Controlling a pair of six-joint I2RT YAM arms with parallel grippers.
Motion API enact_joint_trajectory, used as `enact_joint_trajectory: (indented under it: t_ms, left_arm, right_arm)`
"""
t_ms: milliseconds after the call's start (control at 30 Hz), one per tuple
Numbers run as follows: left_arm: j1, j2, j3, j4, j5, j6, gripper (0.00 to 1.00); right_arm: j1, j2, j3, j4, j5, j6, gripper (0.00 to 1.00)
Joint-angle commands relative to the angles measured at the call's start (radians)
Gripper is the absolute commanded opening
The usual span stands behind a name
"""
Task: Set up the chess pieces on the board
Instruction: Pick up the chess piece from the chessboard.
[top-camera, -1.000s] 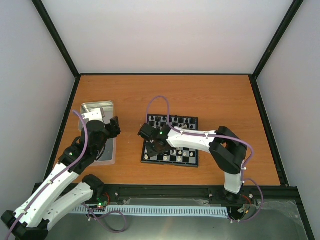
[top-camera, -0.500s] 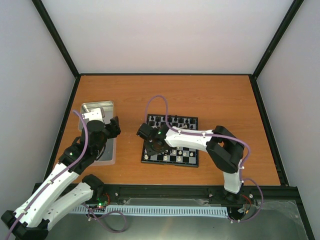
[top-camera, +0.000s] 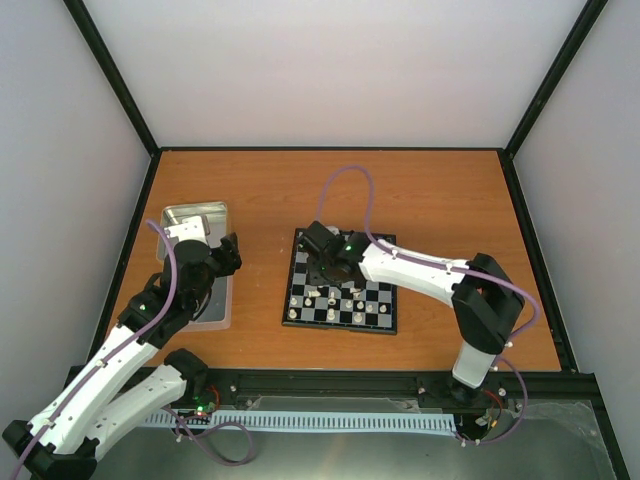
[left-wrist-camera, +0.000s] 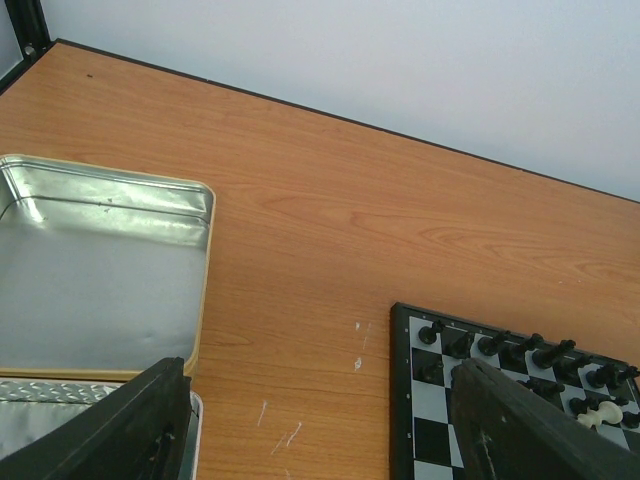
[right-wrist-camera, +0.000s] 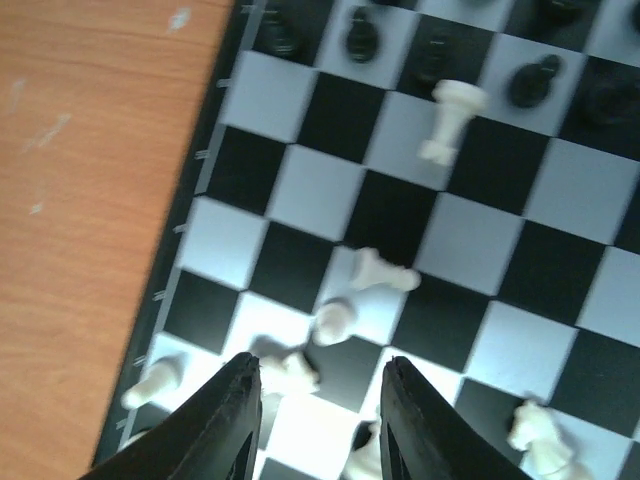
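The board lies mid-table, with black chess pieces along its far rows and white ones along its near rows. My right gripper hangs over the board's left half, open, with nothing between its fingers. Beside its left finger a white piece lies on its side. Two more white pieces lie loose just beyond. One white piece lies on its side by the black pawns. My left gripper hovers open and empty left of the board.
A shiny metal tray sits at the table's left, under and beyond my left arm; the part seen in the left wrist view holds nothing. Bare wood lies between tray and board. Black frame posts bound the table.
My right gripper was shut low over the board's near-left corner; it has opened and shifted toward the far side. The left arm has not moved.
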Motion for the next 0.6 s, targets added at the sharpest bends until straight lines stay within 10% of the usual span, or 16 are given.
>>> enact_joint_trajectory:
  t_ms: [0,567]
  left_arm:
    - [0.008,-0.002,0.001,0.008,0.006,0.011,0.73]
    - [0.008,0.088,-0.002,0.065,0.186,0.076,0.78]
  right_arm:
    - [-0.049,0.011,-0.044,0.027,0.023,0.028,0.34]
    - [-0.128,0.159,0.031,0.063,0.035,-0.003,0.35]
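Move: The right hand hovers empty over the board; the lying white piece is about 4 cm ahead, 2 cm to its right and 6 cm below. The white pawn sits nearer, some 2 cm ahead and 1 cm right; the toppled white rook lies about 9 cm ahead and 3 cm right, both equally low. From the left hand the lying white piece is roughly 22 cm right, 2 cm ahead and 20 cm down. Right hand sinks about 5 cm, forward and right towards the lying white piece, fingers parted; left swings right. ##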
